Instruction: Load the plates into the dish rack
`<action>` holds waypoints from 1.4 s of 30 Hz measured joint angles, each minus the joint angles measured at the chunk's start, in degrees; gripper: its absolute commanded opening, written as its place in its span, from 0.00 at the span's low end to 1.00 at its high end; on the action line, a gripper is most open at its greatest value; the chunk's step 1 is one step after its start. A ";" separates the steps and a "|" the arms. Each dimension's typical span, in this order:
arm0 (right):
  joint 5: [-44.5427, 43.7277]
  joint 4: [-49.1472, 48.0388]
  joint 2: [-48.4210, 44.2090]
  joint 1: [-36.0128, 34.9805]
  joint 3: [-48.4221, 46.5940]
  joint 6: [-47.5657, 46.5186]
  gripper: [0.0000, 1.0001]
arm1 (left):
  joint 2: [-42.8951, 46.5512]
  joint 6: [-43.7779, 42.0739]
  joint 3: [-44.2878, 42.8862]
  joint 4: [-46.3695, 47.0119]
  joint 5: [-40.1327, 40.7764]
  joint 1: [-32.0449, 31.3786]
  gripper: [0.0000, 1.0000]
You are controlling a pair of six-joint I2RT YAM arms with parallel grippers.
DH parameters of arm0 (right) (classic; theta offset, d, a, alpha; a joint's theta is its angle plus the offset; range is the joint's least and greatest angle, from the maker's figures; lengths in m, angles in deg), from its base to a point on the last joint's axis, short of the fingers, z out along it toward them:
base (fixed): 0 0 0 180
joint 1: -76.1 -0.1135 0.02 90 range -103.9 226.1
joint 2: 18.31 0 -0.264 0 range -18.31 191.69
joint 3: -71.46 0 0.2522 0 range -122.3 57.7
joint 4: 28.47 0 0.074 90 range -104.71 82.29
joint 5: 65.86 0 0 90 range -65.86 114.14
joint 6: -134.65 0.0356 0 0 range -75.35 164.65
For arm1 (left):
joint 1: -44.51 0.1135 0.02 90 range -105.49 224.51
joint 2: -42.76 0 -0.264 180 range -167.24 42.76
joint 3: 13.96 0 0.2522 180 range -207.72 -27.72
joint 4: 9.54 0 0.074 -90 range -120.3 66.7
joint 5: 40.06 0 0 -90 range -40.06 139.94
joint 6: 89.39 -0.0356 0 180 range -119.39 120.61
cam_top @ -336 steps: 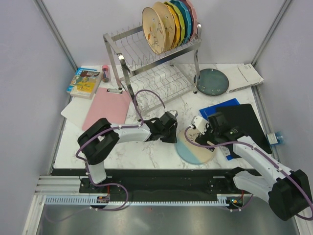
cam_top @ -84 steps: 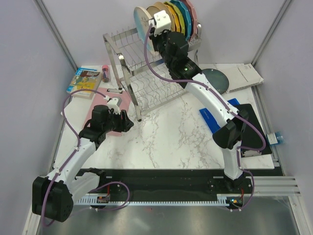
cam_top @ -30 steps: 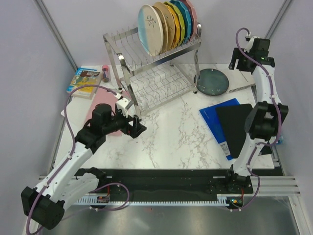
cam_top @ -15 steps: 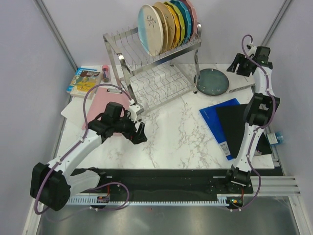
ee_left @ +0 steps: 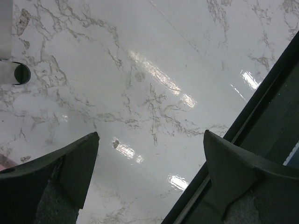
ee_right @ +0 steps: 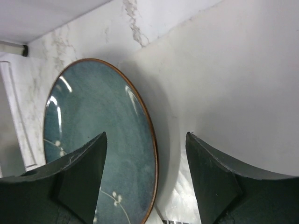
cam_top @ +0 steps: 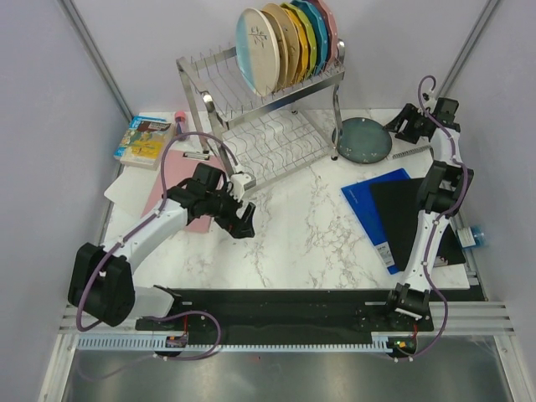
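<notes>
The dish rack (cam_top: 251,117) stands at the back with several plates upright on its top tier. The half-blue, half-cream plate (cam_top: 255,48) is foremost, and a cream one (cam_top: 279,38) stands behind it. The dark teal plate (cam_top: 363,139) lies flat on the table to the right of the rack. My right gripper (cam_top: 404,126) is open at that plate's right side. In the right wrist view its jaws (ee_right: 145,135) straddle the rim of the teal plate (ee_right: 93,140), with nothing held. My left gripper (cam_top: 243,219) hangs open over bare marble in front of the rack; the left wrist view (ee_left: 151,133) shows nothing between its fingers.
A book (cam_top: 144,138), a pink marker (cam_top: 179,124) and a pink clipboard (cam_top: 177,191) lie at the left. A blue folder (cam_top: 373,197) and a black pad (cam_top: 414,219) lie at the right. White paper (ee_right: 233,70) sits under the teal plate's right edge. A rack foot (ee_left: 14,73) shows near the left gripper.
The blue-and-cream plate went from the table into the rack's top tier. My right gripper then swung to the back right, came down at the teal plate and narrowed a little. The left gripper shifted left.
</notes>
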 measured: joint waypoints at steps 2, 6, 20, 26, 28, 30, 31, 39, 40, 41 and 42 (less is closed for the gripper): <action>2.01 -1.44 0.55 0.20 0.00 2.05 0.73 | -1.51 -0.26 -0.87 -0.22 0.17 0.00 1.00; 6.36 -4.55 1.81 0.52 1.11 5.18 0.72 | -4.72 -0.63 -3.17 -1.07 1.16 -0.31 1.00; 8.61 -6.21 1.90 1.09 4.24 5.14 0.36 | -8.79 -1.77 -7.98 -2.14 3.74 -0.81 1.00; 7.98 -4.13 1.86 1.18 4.31 0.87 0.00 | -9.05 -2.32 -8.24 -2.14 4.17 -0.81 1.00; 8.37 -3.69 1.81 1.38 4.33 1.05 0.00 | -9.05 -2.49 -8.24 -2.12 4.20 -0.81 1.00; 8.94 -3.72 1.81 1.60 4.42 1.79 0.00 | -9.03 -2.69 -8.24 -2.14 4.37 -0.81 1.00; 9.29 -3.87 1.81 1.92 4.55 2.47 0.00 | -9.03 -2.82 -8.24 -2.14 4.39 -0.81 1.00; 11.45 -6.47 0.59 2.86 6.27 9.79 0.00 | -8.63 -3.30 -8.04 -1.84 4.37 -0.81 1.00; 11.23 -7.02 -0.04 2.97 6.82 10.73 0.00 | -8.22 -3.37 -7.78 -1.70 4.37 -0.81 1.00; 10.86 -7.78 -0.76 3.10 7.37 11.54 0.00 | -7.63 -3.41 -7.48 -1.55 4.35 -0.81 1.00; 10.29 -8.59 -1.55 3.28 8.04 12.13 0.00 | -6.88 -3.52 -7.08 -1.38 4.35 -0.81 1.00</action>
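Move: The dark green plate lies flat some 10 cm left of the right hand and about 3 cm back, 4 cm lower, so its right rim is nearly under the open fingers. The dish rack's right front foot stands roughly 19 cm left and 10 cm back; the white notebook's middle is some 9 cm to the right and 1 cm back. From the left hand the plate is about 33 cm ahead, 37 cm right and 10 cm lower. Right hand sinks about 3 cm, pinches the dark green plate's right rim, then rises as far; left eases forward. ##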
